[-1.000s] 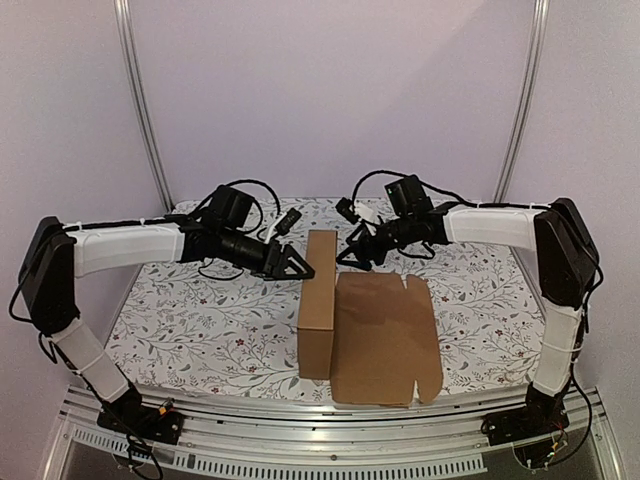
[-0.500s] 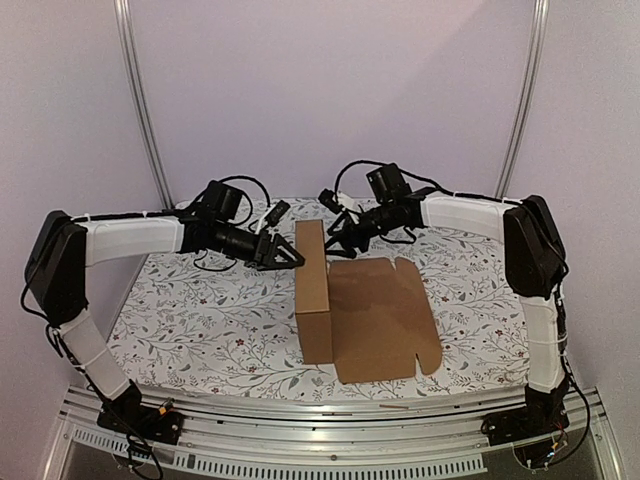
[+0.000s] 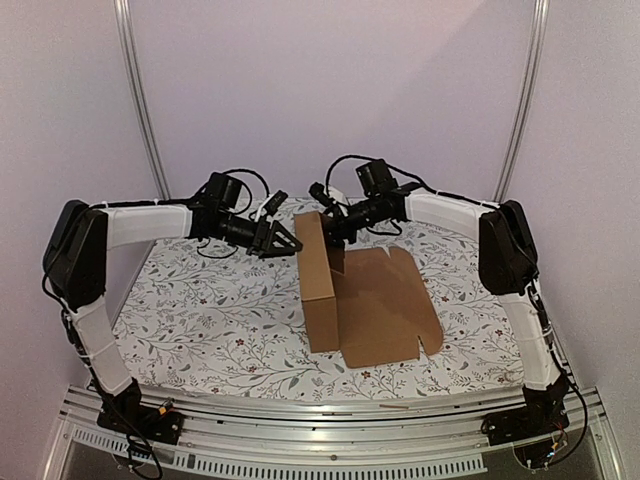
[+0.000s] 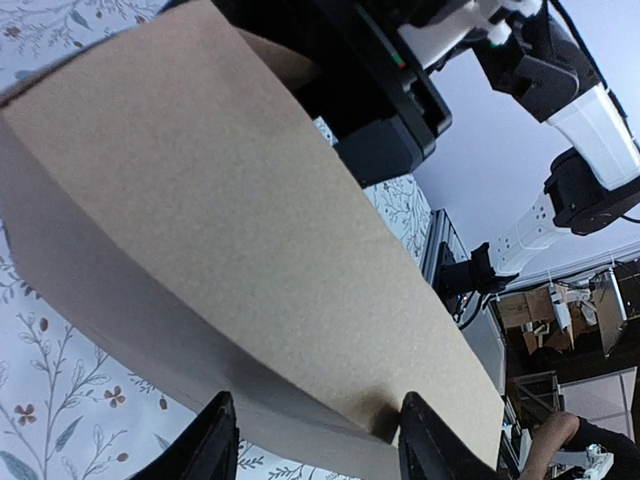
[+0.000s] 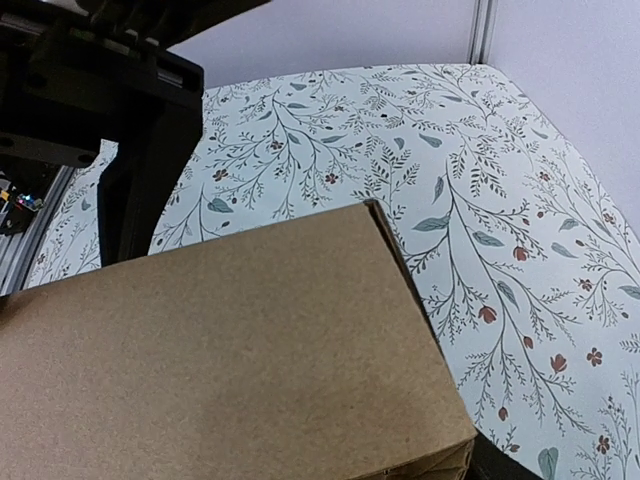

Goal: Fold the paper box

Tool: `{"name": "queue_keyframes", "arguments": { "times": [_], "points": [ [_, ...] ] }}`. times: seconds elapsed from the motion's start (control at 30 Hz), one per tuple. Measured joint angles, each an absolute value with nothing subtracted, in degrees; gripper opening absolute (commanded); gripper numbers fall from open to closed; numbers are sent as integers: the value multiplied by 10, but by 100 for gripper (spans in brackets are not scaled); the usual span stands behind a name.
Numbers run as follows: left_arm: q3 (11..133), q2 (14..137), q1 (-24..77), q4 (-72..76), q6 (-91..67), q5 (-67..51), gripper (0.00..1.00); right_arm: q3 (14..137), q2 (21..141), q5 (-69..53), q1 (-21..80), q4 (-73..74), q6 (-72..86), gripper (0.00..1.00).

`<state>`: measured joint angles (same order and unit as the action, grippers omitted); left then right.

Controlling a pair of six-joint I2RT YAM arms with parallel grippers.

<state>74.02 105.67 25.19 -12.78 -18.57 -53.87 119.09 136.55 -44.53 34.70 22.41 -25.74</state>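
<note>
The paper box (image 3: 319, 290) is plain brown cardboard. One long part stands upright mid-table and a wide flap (image 3: 388, 308) lies flat to its right. My left gripper (image 3: 285, 243) is at the box's far left side. In the left wrist view it (image 4: 318, 450) is open, and the box face (image 4: 250, 230) fills the space just ahead of its spread fingertips (image 4: 423, 440). My right gripper (image 3: 332, 228) is at the box's far end. In the right wrist view the box (image 5: 220, 350) hides its fingers.
The table (image 3: 200, 310) has a floral cloth. A metal rail (image 3: 330, 420) runs along the near edge. Two slanted frame poles (image 3: 140, 100) (image 3: 520, 100) stand at the back against lilac walls. The left gripper's black body (image 5: 130, 100) shows just beyond the box in the right wrist view.
Both arms have reached farther back and inward. The right gripper has moved left onto the box's far end. The box has shifted away and turned slightly.
</note>
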Motion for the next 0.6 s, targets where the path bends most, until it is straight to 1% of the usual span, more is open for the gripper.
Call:
{"name": "queue_keyframes", "arguments": {
  "times": [0.13,0.37,0.5,0.6],
  "points": [
    [742,1057,245,-125,-187,-525,56,1169,1359,-441,348,222,-254,63],
    [742,1046,242,-97,-216,-455,57,1038,1271,-378,349,204,-188,62],
    [742,1046,243,-84,-235,-436,58,967,1220,-351,351,200,-137,64],
    [754,1047,248,-81,-242,-434,60,911,1181,-338,352,194,-91,69]
  ]
}}
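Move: At the far end of the upright, half-folded box, a hand waits on each side. The box's middle lies about 4 cm to the left hand's right, 5 cm back and 6 cm below; from the right hand it is about 4 cm left, 5 cm back and 6 cm below. The flat flap on the table has its middle some 11 cm right of the right hand, 6 cm back and 13 cm down, or roughly 20 cm right and 7 cm back from the left. Dragging the box by its far right corner, where its fingers already sit, the right hand dips slightly, then goes right and back about 8 cm, turning clockwise and rolling some 15 degrees each. The left fingertips come free of the box's left side as that hand moves forward about 4 cm, lifts a little late on and turns slightly counter-clockwise, staying open. ##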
